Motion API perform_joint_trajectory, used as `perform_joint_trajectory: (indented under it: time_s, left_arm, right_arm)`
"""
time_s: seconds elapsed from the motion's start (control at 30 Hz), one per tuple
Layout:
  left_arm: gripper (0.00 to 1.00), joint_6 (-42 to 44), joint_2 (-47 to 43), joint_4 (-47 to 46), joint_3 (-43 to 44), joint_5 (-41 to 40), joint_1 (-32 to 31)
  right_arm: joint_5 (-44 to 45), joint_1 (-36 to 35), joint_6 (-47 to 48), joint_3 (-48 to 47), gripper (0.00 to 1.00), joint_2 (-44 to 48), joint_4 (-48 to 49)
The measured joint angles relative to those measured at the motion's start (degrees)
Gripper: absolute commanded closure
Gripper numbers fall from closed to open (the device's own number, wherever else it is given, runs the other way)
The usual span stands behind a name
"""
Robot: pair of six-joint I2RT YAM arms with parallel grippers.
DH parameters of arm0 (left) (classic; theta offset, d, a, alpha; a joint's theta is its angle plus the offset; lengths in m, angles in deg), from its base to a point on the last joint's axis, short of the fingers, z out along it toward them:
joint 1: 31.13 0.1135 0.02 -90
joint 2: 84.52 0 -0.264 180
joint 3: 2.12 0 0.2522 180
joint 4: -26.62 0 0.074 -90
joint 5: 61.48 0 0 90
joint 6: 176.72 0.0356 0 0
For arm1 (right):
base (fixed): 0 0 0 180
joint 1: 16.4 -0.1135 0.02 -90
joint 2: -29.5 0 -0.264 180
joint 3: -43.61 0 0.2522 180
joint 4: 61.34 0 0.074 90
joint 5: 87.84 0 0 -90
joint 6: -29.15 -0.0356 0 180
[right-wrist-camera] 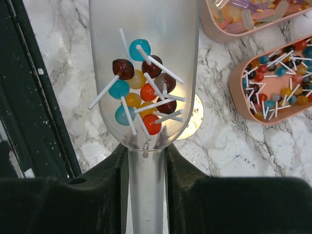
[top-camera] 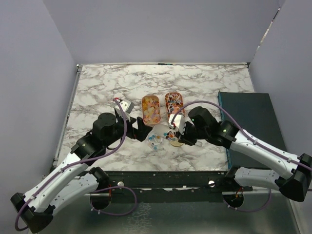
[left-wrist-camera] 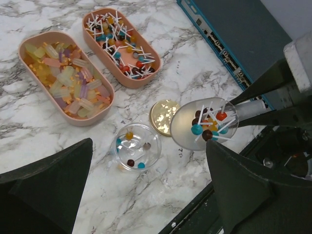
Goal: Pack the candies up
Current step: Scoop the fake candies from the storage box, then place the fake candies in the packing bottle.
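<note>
My right gripper (right-wrist-camera: 146,158) (top-camera: 182,132) is shut on the handle of a clear scoop (right-wrist-camera: 144,44) (left-wrist-camera: 204,123). A heap of candies (right-wrist-camera: 141,95), small lollipops in red, blue, orange and brown with white sticks, lies in the scoop, which hangs above the table. Below and left of it stands a small clear jar (left-wrist-camera: 138,146) (top-camera: 157,141) holding a few candies. A round gold lid (left-wrist-camera: 163,116) (right-wrist-camera: 196,117) lies flat beside the jar. My left gripper (left-wrist-camera: 149,161) (top-camera: 139,127) is open above the marble just left of the jar, holding nothing.
Two oval orange-rimmed trays stand behind the jar: the left tray (left-wrist-camera: 25,47) (top-camera: 150,108) holds pastel wrapped sweets, the right tray (left-wrist-camera: 146,80) (top-camera: 173,103) holds lollipops. A dark teal box (top-camera: 248,117) (left-wrist-camera: 234,34) lies at the table's right side. Grey walls surround the table.
</note>
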Motion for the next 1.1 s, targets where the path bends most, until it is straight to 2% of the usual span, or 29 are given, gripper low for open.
perform_joint_trajectory:
  time_s: [0.27, 0.6, 1.1]
  left_arm:
    - [0.01, -1.18, 2.01, -0.85, 0.37, 4.96, 0.00]
    - [0.01, -1.57, 3.61, -0.87, 0.09, 6.47, 0.00]
    - [0.02, -1.53, 4.46, -2.01, -1.27, 6.47, 0.00]
  right_arm:
    - [-0.46, -2.73, 2.82, -1.62, 1.00, 0.00, -1.33]
    - [-0.57, -3.19, 4.98, -2.27, 0.99, 0.61, -1.29]
    - [-4.52, -3.19, 7.41, -1.01, 0.99, 10.25, 1.81]
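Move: The round clear jar, with a few candies in it, stands about 8 cm ahead of my right hand, 12 to its left and 13 below; the gold lid lies 9 cm to the jar's right. The loaded scoop pan is some 7 cm left and 3 ahead of the right hand. From my left hand the jar is about 8 cm ahead, 6 right and 20 below, the pan 10 right, 2 ahead and 9 below. I keep my pinch on the scoop handle and, after a near pause, raise my right hand about 6.5 cm, drawing it a little back, up and away from the jar, while the wrist tips the pan's front up and turns counter-clockwise. My left hand, fingers still wide open, eases some 2 cm right and 2 cm down towards the pan's front end, then waits. ##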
